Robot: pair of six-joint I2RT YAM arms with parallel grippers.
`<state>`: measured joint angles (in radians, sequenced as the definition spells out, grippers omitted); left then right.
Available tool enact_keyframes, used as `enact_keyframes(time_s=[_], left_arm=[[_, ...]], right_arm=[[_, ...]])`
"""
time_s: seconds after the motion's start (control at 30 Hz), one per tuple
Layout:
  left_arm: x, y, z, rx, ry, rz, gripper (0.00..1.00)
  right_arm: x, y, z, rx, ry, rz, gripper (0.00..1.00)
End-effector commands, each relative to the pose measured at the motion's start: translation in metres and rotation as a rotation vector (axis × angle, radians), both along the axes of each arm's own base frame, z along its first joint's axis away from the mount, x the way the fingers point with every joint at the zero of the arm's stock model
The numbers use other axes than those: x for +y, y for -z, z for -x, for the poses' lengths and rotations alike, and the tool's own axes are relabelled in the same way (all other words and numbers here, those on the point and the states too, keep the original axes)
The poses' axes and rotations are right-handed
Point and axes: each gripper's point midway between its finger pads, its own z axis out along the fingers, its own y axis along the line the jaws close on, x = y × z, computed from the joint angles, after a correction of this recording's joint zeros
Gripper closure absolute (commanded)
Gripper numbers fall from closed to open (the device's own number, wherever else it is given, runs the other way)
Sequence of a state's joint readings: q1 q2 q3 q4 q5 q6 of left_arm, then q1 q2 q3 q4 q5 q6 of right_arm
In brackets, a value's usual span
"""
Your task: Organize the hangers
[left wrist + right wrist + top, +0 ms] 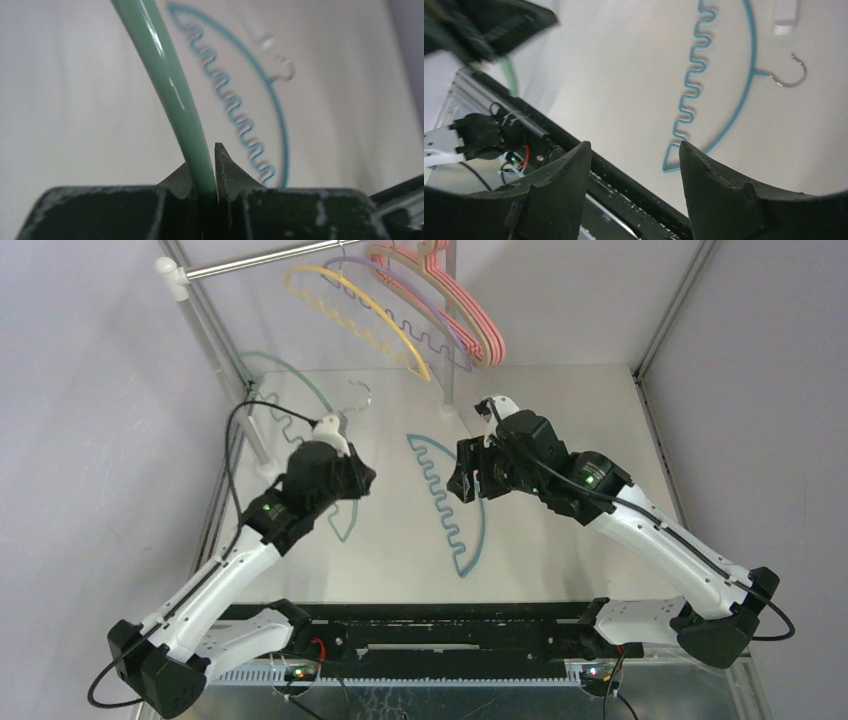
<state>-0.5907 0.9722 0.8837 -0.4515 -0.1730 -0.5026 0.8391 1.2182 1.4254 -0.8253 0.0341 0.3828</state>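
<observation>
A green hanger (290,370) is tilted up off the table at the left; my left gripper (352,485) is shut on its curved bar. In the left wrist view the green bar (170,85) runs up from between the closed fingertips of the gripper (207,165). A teal wavy hanger (450,500) lies flat mid-table; it also shows in the left wrist view (280,115) and the right wrist view (749,75). My right gripper (465,480) hovers open and empty above its right side (634,150). Yellow (350,300), lavender (420,320), tan and pink (480,320) hangers hang on the rail.
The silver rail (270,260) runs across the back on two upright posts, the left one (225,370) close behind the green hanger, the right one (448,370) just behind my right gripper. Grey walls stand on both sides. The arm bases sit along the near edge.
</observation>
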Motion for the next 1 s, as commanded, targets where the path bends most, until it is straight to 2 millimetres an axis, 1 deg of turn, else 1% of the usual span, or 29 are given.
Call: enact_keyframes(time_s=[0.0, 0.03, 0.07, 0.17, 0.43, 0.47, 0.57, 0.63, 0.77, 0.87, 0.97], left_arm=[[-0.008, -0.101, -0.026, -0.251, 0.079, 0.142, 1.0], [-0.001, -0.114, -0.035, -0.277, 0.061, 0.161, 1.0], [0.002, -0.126, -0.041, -0.296, 0.061, 0.178, 1.0], [0.009, -0.15, -0.058, -0.336, 0.065, 0.205, 1.0], [0.016, -0.183, -0.1, -0.389, 0.06, 0.288, 1.0], [0.015, -0.192, -0.104, -0.407, 0.07, 0.3, 1.0], [0.01, -0.207, -0.115, -0.44, 0.097, 0.327, 1.0], [0.003, -0.221, -0.12, -0.472, 0.132, 0.353, 1.0], [-0.01, -0.239, -0.126, -0.52, 0.205, 0.406, 1.0], [-0.015, -0.245, -0.129, -0.538, 0.233, 0.427, 1.0], [-0.017, -0.247, -0.138, -0.535, 0.238, 0.443, 1.0]], right_arm=[[-0.012, -0.001, -0.02, -0.065, 0.079, 0.032, 0.28], [-0.014, 0.0, -0.023, -0.069, 0.085, 0.037, 0.28], [-0.015, -0.001, -0.026, -0.077, 0.093, 0.041, 0.28], [-0.017, -0.004, -0.033, -0.088, 0.107, 0.04, 0.28], [-0.021, -0.02, -0.053, -0.136, 0.138, 0.03, 0.28], [-0.022, -0.024, -0.056, -0.148, 0.141, 0.034, 0.28], [-0.027, -0.027, -0.062, -0.159, 0.158, 0.048, 0.28], [-0.031, -0.027, -0.065, -0.16, 0.169, 0.051, 0.28], [-0.037, -0.023, -0.07, -0.151, 0.191, 0.059, 0.28], [-0.039, -0.018, -0.072, -0.139, 0.198, 0.064, 0.28], [-0.04, -0.014, -0.073, -0.129, 0.202, 0.069, 0.28]])
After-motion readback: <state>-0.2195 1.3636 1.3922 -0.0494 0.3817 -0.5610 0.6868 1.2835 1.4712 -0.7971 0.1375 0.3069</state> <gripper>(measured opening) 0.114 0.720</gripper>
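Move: The left hand already holds the green hanger; the free stretch of the rack rod it is taken to lies about 22 cm ahead, 10 cm to its left and 31 cm up. The yellow hanger hangs about 24 cm ahead, 4 cm left and 15 cm up, the purple hanger some 28 cm ahead, 3 cm right and 16 cm up. The blue hanger lies about 13 cm ahead of the open right hand, 1 cm left and 29 cm below; the rack foot is 38 cm ahead, 2 cm left and 28 cm down. Fingers still pinched on the green hanger, the left hand carries it up some 19 cm and forward about 14 cm towards the free rod left of the yellow hanger, its fingers tipping upward and its left side rolling down, some 30 degrees in all. The empty right hand, staying open, travels about 6 cm forward and 4 cm right over the table towards the blue hanger's hook side, turning about 10 degrees clockwise. ##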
